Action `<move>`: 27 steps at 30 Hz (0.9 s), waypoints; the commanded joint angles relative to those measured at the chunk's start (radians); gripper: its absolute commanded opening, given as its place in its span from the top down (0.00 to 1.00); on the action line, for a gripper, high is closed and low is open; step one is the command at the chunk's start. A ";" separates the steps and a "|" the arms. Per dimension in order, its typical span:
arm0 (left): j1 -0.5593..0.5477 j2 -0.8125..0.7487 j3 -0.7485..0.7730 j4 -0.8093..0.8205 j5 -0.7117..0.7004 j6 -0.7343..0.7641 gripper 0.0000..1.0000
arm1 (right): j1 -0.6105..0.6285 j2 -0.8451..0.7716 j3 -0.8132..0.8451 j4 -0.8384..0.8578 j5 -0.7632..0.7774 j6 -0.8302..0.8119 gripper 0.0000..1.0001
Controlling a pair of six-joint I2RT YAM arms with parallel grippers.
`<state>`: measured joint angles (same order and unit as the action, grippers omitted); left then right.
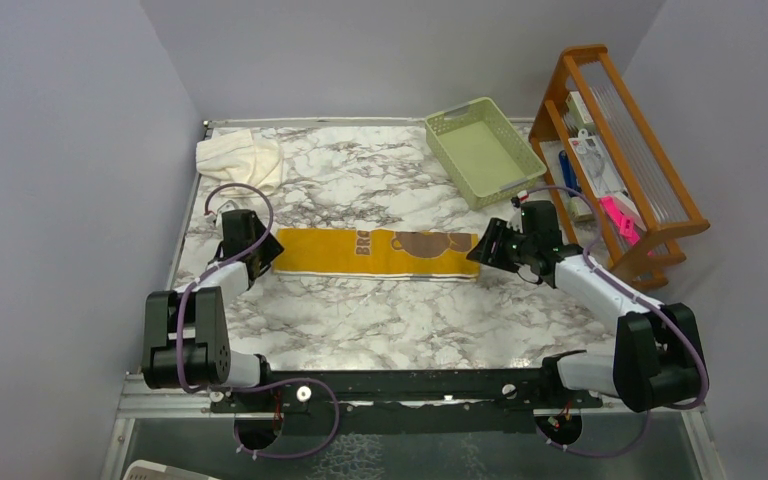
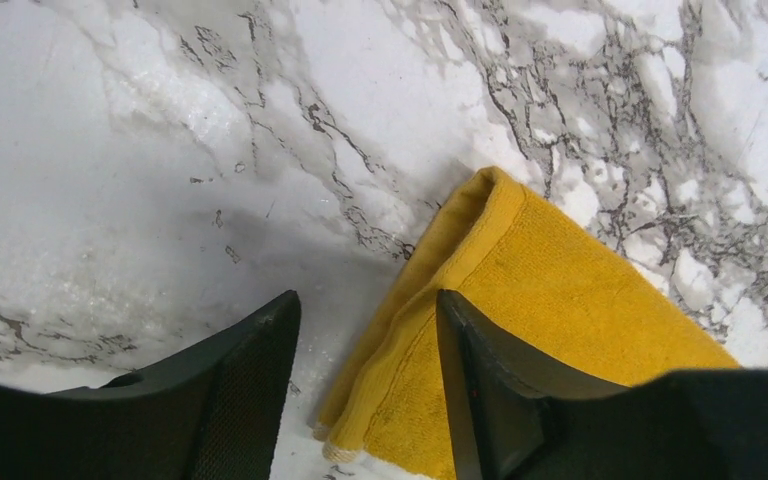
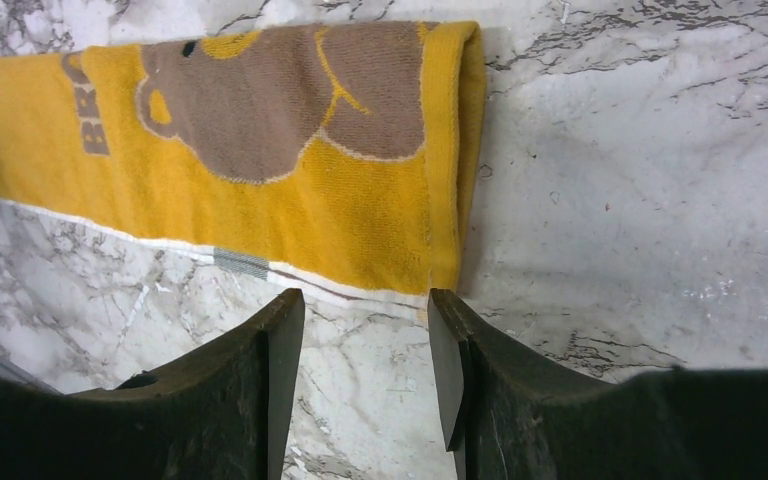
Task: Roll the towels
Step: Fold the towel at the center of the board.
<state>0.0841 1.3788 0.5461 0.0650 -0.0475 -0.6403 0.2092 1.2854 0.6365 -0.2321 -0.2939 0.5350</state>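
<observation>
A mustard-yellow towel [image 1: 375,253] with a brown bear print lies folded into a long flat strip across the middle of the marble table [image 1: 360,320]. My left gripper [image 1: 268,250] is at its left end. In the left wrist view this gripper [image 2: 368,297] is open, the towel's [image 2: 560,300] folded corner lies in the gap, and one finger [image 2: 480,380] is over the cloth. My right gripper [image 1: 475,252] is at the strip's right end. It [image 3: 365,295] is open over bare marble, just short of the towel's [image 3: 290,190] near edge. A cream-white towel [image 1: 240,158] lies crumpled at the back left.
A pale green plastic basket [image 1: 483,150] stands at the back right. Beside it, off the table's right edge, is a wooden rack [image 1: 620,150] with small items. Grey walls close in the left and back sides.
</observation>
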 commanded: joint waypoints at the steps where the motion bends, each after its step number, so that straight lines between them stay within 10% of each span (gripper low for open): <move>1: 0.003 0.078 -0.067 0.019 0.051 0.000 0.51 | -0.002 -0.033 0.002 -0.003 -0.036 -0.008 0.50; 6: 0.002 0.099 -0.100 0.037 0.097 -0.006 0.66 | -0.003 -0.034 0.028 -0.009 -0.037 -0.013 0.50; 10: 0.002 0.074 -0.097 0.032 0.113 -0.007 0.99 | -0.002 -0.018 0.033 0.000 -0.046 -0.014 0.50; 17: -0.006 -0.093 -0.151 0.027 0.115 -0.091 1.00 | -0.003 0.013 0.038 0.018 -0.059 -0.018 0.50; 27: -0.017 -0.277 0.029 -0.357 -0.319 -0.153 1.00 | -0.002 0.013 0.013 0.074 -0.076 -0.018 0.50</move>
<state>0.0654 1.0821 0.5159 -0.1406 -0.1898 -0.7525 0.2092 1.2911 0.6422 -0.2035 -0.3355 0.5289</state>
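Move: The left hand hangs open and low at the towel's left end: that edge's middle is about 2 cm to its right, level with it fore and aft, and roughly 1 cm below. The brown lettering on the towel lies some 21 cm to this hand's right and 3 cm ahead, the white towels about 23 cm ahead and 8 cm left. From the idle right hand the same left end is roughly 47 cm left, 1 cm ahead and 4 cm lower. Working on the towel's left end, the left hand dips about 1 cm, edging forward, and shuts its fingers completely there, then drags the end back towards the robot over roughly 4.5 cm, with a slight drift right. It finishes by lifting about 5 cm and swinging some 3 cm left, off the towel, fingers still shut and the wrist turning about 10 degrees counter-clockwise. ##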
